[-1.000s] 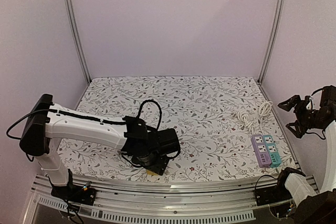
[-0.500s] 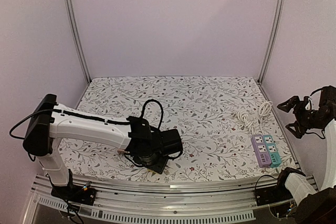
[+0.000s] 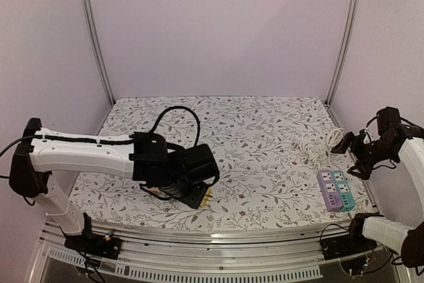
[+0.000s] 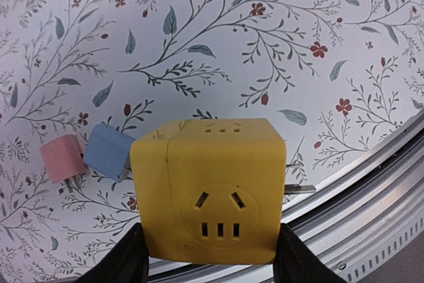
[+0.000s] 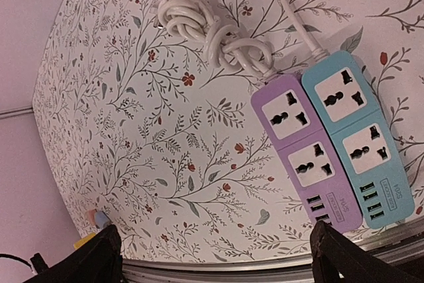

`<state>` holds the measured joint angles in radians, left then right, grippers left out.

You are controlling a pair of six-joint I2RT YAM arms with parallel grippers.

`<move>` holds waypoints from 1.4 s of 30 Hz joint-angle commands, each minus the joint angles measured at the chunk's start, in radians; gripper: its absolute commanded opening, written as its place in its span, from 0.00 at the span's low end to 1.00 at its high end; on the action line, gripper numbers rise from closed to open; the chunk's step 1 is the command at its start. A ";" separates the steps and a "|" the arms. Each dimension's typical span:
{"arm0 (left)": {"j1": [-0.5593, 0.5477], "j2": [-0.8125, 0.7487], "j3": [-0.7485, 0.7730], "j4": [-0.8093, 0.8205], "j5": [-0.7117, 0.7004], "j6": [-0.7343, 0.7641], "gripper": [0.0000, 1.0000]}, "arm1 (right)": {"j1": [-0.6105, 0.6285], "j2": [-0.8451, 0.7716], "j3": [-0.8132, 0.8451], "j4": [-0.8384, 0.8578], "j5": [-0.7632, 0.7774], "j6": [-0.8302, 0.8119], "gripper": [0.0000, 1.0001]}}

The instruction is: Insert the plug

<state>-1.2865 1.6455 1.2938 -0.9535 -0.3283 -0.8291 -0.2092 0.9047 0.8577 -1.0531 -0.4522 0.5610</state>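
A yellow cube plug [image 4: 209, 190] with metal prongs on its right side is held off the floral mat by my left gripper [image 4: 212, 260], which is shut on its two sides. From above, the left gripper [image 3: 192, 187] hangs near the front edge of the table, with a sliver of the yellow plug [image 3: 207, 194] showing beneath it. The purple power strip [image 5: 308, 154] and teal power strip [image 5: 361, 137] lie side by side at the right front. My right gripper [image 5: 218, 256] is open and empty, hovering near them.
A small blue plug [image 4: 109, 150] and a pink plug [image 4: 63, 164] lie on the mat to the left of the yellow one. A coiled white cord [image 5: 212, 31] runs from the strips toward the back. The metal front rail [image 4: 371, 217] is close below the left gripper.
The left gripper has closed on the yellow plug and lifted it. The right arm has swung in from the right edge toward the power strips.
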 commanded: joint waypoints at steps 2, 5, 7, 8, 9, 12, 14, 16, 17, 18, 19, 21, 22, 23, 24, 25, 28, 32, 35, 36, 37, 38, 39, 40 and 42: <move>0.006 -0.073 0.021 -0.032 -0.031 0.045 0.33 | 0.163 0.110 0.011 0.076 0.170 0.084 0.97; 0.003 -0.103 0.027 -0.038 -0.032 0.044 0.33 | 0.236 0.178 0.043 0.126 0.245 0.097 0.96; -0.001 -0.121 0.030 -0.043 -0.033 0.046 0.32 | 0.259 0.237 0.068 0.149 0.285 0.065 0.96; -0.002 -0.130 0.030 -0.045 -0.032 0.048 0.32 | 0.264 0.262 0.079 0.161 0.296 0.043 0.96; -0.003 -0.138 0.030 -0.045 -0.029 0.049 0.32 | 0.267 0.297 0.091 0.172 0.306 0.026 0.96; -0.010 -0.161 0.036 -0.038 -0.011 0.064 0.31 | 0.273 0.397 0.124 0.204 0.328 -0.034 0.97; -0.018 -0.175 0.045 -0.038 -0.009 0.076 0.31 | 0.277 0.458 0.140 0.227 0.338 -0.069 0.97; -0.020 -0.190 0.055 -0.038 -0.007 0.082 0.31 | 0.283 0.507 0.158 0.251 0.355 -0.098 0.97; -0.020 -0.197 0.058 -0.039 -0.007 0.084 0.31 | 0.286 0.543 0.169 0.259 0.368 -0.116 0.96; -0.021 -0.203 0.062 -0.040 -0.010 0.084 0.31 | 0.291 0.565 0.178 0.266 0.374 -0.130 0.96; -0.020 -0.208 0.066 -0.042 -0.011 0.085 0.31 | 0.294 0.593 0.191 0.274 0.384 -0.140 0.95; -0.020 -0.213 0.076 -0.051 -0.013 0.084 0.31 | 0.303 0.649 0.219 0.282 0.395 -0.168 0.93; -0.020 -0.213 0.084 -0.058 -0.014 0.083 0.31 | 0.308 0.676 0.233 0.288 0.400 -0.179 0.93; -0.020 -0.213 0.089 -0.064 -0.015 0.084 0.31 | 0.314 0.696 0.248 0.291 0.404 -0.186 0.91; -0.020 -0.211 0.092 -0.068 -0.017 0.083 0.31 | 0.318 0.729 0.262 0.295 0.405 -0.198 0.88; -0.020 -0.211 0.095 -0.074 -0.022 0.080 0.30 | 0.323 0.747 0.274 0.297 0.404 -0.208 0.86; -0.020 -0.209 0.102 -0.084 -0.025 0.076 0.30 | 0.334 0.818 0.303 0.303 0.406 -0.221 0.78; -0.020 -0.211 0.119 -0.098 -0.030 0.067 0.29 | 0.356 0.883 0.319 0.309 0.423 -0.238 0.64; -0.020 -0.216 0.125 -0.102 -0.034 0.060 0.29 | 0.366 0.920 0.337 0.299 0.393 -0.245 0.44; -0.021 -0.219 0.123 -0.101 -0.035 0.057 0.29 | 0.372 0.929 0.345 0.295 0.377 -0.244 0.34; -0.020 -0.220 0.121 -0.101 -0.036 0.056 0.29 | 0.378 0.934 0.354 0.291 0.367 -0.235 0.30; -0.020 -0.222 0.118 -0.101 -0.037 0.055 0.29 | 0.393 0.942 0.366 0.287 0.359 -0.226 0.29; -0.020 -0.222 0.116 -0.100 -0.035 0.052 0.28 | 0.411 0.944 0.382 0.281 0.352 -0.213 0.28; -0.020 -0.224 0.115 -0.101 -0.035 0.052 0.28 | 0.433 0.945 0.407 0.276 0.346 -0.204 0.26; -0.020 -0.226 0.113 -0.101 -0.038 0.050 0.28 | 0.485 0.951 0.459 0.257 0.338 -0.165 0.25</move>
<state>-1.2999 1.4475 1.3907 -1.0454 -0.3485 -0.7689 0.1867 1.8359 1.2236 -0.7811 -0.0673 0.3439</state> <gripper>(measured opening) 0.595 0.276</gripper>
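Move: For the right gripper, the white cable bundle with its plug lies about 15 cm ahead, 4 cm left and 14 cm below. The purple strip's middle is roughly 5 cm back and 1 cm left, the teal strip 4 cm back and 3 cm right. The left gripper already holds the yellow plug cube; from it the bundle is some 22 cm ahead and 36 cm right, the blue block 8 cm left and 2 ahead, the pink block 13 left and 4 ahead. Send the right gripper forward about 14 cm and down as far, drifting some 5 cm left, onto the white cable bundle; bring its fingers near vertical with a counter-clockwise turn, then close them around the bundle's near end and ease left. Meanwhile raise the left gripper about 9 cm, keeping its hold on the yellow plug cube and swinging the fingertips slightly right. ##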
